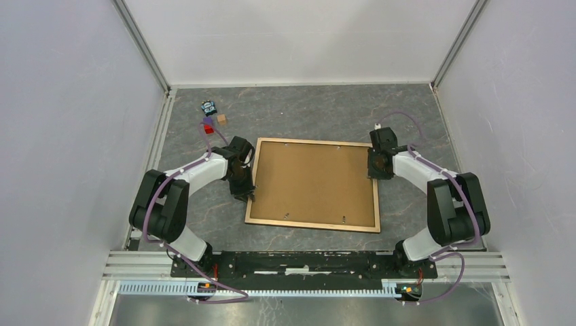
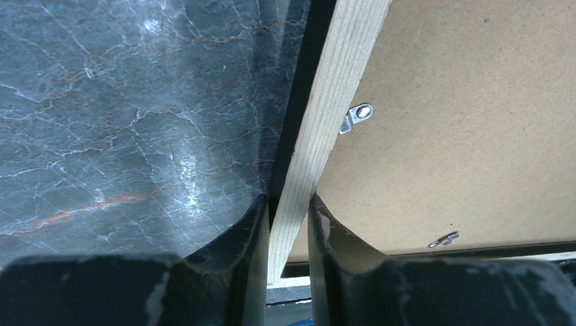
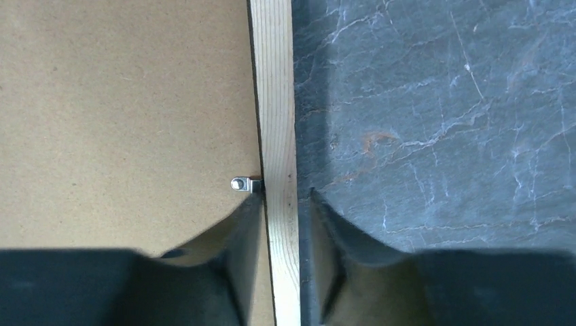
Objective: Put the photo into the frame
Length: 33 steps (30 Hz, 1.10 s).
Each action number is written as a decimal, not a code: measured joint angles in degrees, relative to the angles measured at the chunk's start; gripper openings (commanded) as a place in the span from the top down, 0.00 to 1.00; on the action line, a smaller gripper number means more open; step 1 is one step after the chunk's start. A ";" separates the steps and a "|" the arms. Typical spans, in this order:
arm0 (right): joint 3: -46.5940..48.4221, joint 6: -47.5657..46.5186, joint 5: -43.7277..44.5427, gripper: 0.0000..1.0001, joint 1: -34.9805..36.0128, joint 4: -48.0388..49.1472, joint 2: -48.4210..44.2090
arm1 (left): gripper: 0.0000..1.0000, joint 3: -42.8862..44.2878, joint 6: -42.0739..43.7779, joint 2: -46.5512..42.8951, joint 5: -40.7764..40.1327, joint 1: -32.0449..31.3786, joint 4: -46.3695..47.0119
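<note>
The frame (image 1: 312, 225) lies back-up on the dark marble table, its light wood rails around a brown backing board (image 1: 314, 180). My left gripper (image 1: 243, 193) is shut on the left rail (image 2: 333, 102) near its front corner, one finger on the board side and one on the outer side. Across from it, my right gripper (image 1: 375, 163) is open around the right rail (image 3: 275, 88) just below a metal clip (image 3: 243, 184). The left wrist view also shows a clip (image 2: 358, 117) on the board (image 2: 462, 122). The photo is hidden.
A small black-and-blue object (image 1: 209, 107), a red block (image 1: 208, 127) and a wooden cube (image 1: 222, 119) sit at the back left of the table. White walls enclose the table on three sides.
</note>
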 measured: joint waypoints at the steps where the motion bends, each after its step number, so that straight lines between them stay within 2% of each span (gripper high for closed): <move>1: -0.11 -0.83 -0.42 0.48 0.00 0.24 -0.20 | 0.87 0.00 0.00 0.00 0.00 0.00 -0.02; 4: -2.80 -3.52 -3.37 0.38 -0.31 3.91 -2.34 | 0.87 0.00 0.00 0.00 0.02 0.00 -0.02; 11: -6.67 -6.23 -10.93 0.33 -0.11 10.75 -3.98 | 0.91 0.00 0.02 0.00 0.63 0.61 -0.33; 17: 0.09 -8.52 -12.26 0.28 0.61 12.48 3.17 | 0.93 -0.79 -0.11 -0.31 2.23 1.79 -0.04; 20: 5.66 -9.86 -12.17 0.27 0.68 11.76 7.69 | 0.92 -4.46 -2.23 -2.93 5.22 1.88 3.23; 23: 12.48 -11.56 -11.85 0.26 0.68 10.80 12.26 | 0.80 -10.29 -7.39 -7.08 9.57 0.81 8.20; 28: 25.59 -13.90 -10.47 0.21 2.21 7.74 18.62 | 0.47 -23.54 -20.83 -17.20 15.37 -5.44 21.90; 31: 27.85 -14.08 -8.33 0.10 4.90 5.16 17.73 | 0.25 -26.77 -25.68 -22.27 16.55 -8.48 25.11; 33: 26.99 -14.21 -5.86 0.08 6.47 3.63 15.43 | 0.15 -26.82 -26.88 -25.77 16.33 -8.85 25.35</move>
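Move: Between the left fingers, about at the hand point, the frame's left rail is already held; the frame's near left corner lies roughly 8 cm back and 2 cm left, and a metal tab about 6 cm ahead and 1 cm right. The right fingers straddle the right rail near its middle, the rail itself at the hand point; the far right corner is some 12 cm ahead, level sideways, and the near right corner about 19 cm back and 2 cm right. Swinging the frame counter-clockwise between them, the left hand keeps its pinch on the left rail and drags it some 10 cm back and to the right, rolling about 30 degrees; the right hand opens, shifts left, then pushes the right rail forward some 14 cm and left. At the end both open wider and rise off the rails, the right about 6 cm and drawing back slightly. ##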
